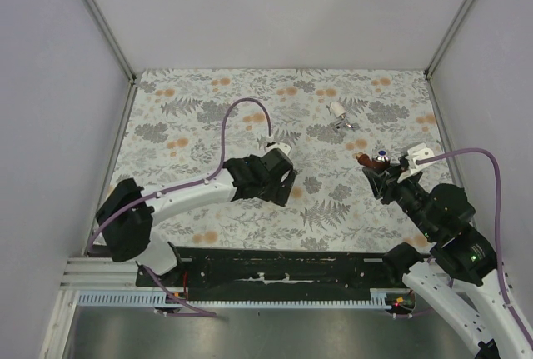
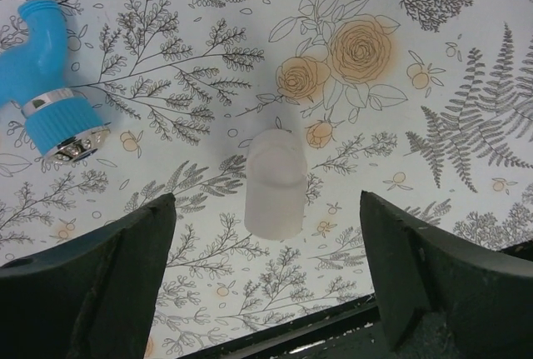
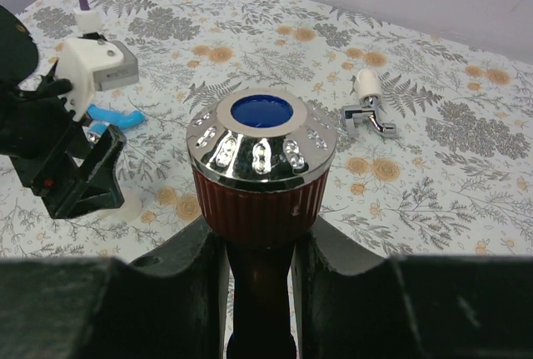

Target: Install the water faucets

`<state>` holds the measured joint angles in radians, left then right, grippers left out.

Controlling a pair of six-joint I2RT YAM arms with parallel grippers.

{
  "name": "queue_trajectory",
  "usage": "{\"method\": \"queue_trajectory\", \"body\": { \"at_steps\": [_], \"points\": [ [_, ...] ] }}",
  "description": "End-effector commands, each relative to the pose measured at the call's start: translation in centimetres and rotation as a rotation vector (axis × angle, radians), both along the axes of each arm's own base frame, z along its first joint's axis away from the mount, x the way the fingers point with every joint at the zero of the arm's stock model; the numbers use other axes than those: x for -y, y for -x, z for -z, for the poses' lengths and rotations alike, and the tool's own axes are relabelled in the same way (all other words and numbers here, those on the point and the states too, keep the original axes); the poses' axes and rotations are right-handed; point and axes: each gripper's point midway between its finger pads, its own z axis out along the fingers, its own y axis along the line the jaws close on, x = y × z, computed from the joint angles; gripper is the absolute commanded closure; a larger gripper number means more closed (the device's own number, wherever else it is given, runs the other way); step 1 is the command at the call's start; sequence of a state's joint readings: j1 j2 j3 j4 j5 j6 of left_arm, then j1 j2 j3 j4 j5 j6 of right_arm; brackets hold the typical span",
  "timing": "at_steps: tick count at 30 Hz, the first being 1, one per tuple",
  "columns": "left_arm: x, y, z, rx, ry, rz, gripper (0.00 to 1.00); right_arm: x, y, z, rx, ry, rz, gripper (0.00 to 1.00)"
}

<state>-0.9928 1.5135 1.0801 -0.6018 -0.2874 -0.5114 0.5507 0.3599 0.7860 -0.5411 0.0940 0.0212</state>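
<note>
My right gripper point(image 3: 262, 271) is shut on the stem of the reddish-brown faucet point(image 3: 262, 184), held above the table with its chrome, blue-centred cap towards the camera. From above, that faucet point(image 1: 369, 159) sticks out of the right gripper point(image 1: 379, 169) at mid right. My left gripper point(image 2: 266, 201) stands open just above the mat, with a small white plastic fitting point(image 2: 275, 182) upright between and slightly beyond its fingertips, untouched. A blue faucet point(image 2: 46, 84) lies to its left. A white-silver faucet point(image 3: 366, 109) lies further back on the mat.
The floral mat point(image 1: 208, 101) covers the table between grey side walls. The left arm point(image 1: 191, 196) reaches in from the near left, trailing a purple cable point(image 1: 237, 117). A black rail point(image 1: 275, 267) runs along the near edge.
</note>
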Motion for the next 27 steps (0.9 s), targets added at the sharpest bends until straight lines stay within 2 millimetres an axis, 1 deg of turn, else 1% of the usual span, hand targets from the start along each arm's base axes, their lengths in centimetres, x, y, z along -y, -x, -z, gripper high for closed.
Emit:
{"method": "queue_trajectory", "body": {
  "at_steps": [1,6,11,12,13,20,21,22,25,26,27],
  "points": [
    [0.4,-0.9,1.3,-0.022,-0.056,-0.024,0.09,0.0,-0.2,-0.6,0.015,0.005,0.003,0.97],
    [0.2,-0.9,3.1,-0.049,-0.106,-0.036,0.09,0.0,-0.2,-0.4,0.008,0.009,0.0,0.96],
    [0.1,-0.9,4.0,-0.058,-0.119,-0.046,0.13,-0.1,-0.2,-0.3,0.005,0.01,0.0,0.96],
    [0.1,-0.9,4.2,-0.06,-0.121,-0.045,0.18,-0.1,-0.2,-0.4,0.006,0.008,-0.003,0.96],
    [0.2,-0.8,4.4,-0.065,-0.121,-0.046,0.19,-0.1,-0.2,-0.4,0.006,0.009,0.0,0.96],
    [0.5,-0.6,5.5,-0.091,-0.123,-0.041,0.21,0.1,-0.2,-0.3,0.004,0.012,0.004,0.96],
    [0.6,-0.7,5.5,-0.088,-0.121,-0.041,0.23,0.1,-0.2,-0.3,0.006,0.011,0.004,0.96],
    [0.6,-0.7,5.6,-0.087,-0.121,-0.043,0.27,0.1,-0.2,-0.3,0.004,0.012,0.004,0.96],
    [0.6,-0.7,5.8,-0.089,-0.12,-0.041,0.29,0.0,-0.1,-0.2,0.001,0.013,0.001,0.96],
    [0.7,-0.6,5.9,-0.094,-0.119,-0.039,0.34,0.0,-0.1,-0.3,0.004,0.012,0.0,0.96],
    [0.7,-0.5,6.1,-0.1,-0.121,-0.037,0.35,0.0,-0.1,-0.3,0.004,0.012,0.001,0.96]
  ]
}}
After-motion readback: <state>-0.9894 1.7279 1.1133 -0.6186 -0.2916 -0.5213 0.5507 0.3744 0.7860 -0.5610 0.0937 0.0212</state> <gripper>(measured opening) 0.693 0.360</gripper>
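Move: The white elbow lies almost straight under my left hand, perhaps 1 cm ahead and about 7 cm below, between my open fingers. The blue faucet lies about 10 cm to my left hand's left and some 9 cm farther out, also on the table about 7 cm down. From my right hand, which still holds the brown faucet up high, the white elbow is roughly 23 cm to the left, 3 cm ahead and 27 cm below. I sink my left hand almost straight down over the white elbow by about 6 cm, quickly at first and then easing, while the wrist tilts some 10 degrees so the fingers point more steeply down. As I go down I draw the fingers in from nearly wide open by about a quarter, one on each side of the elbow, without a grip yet. ##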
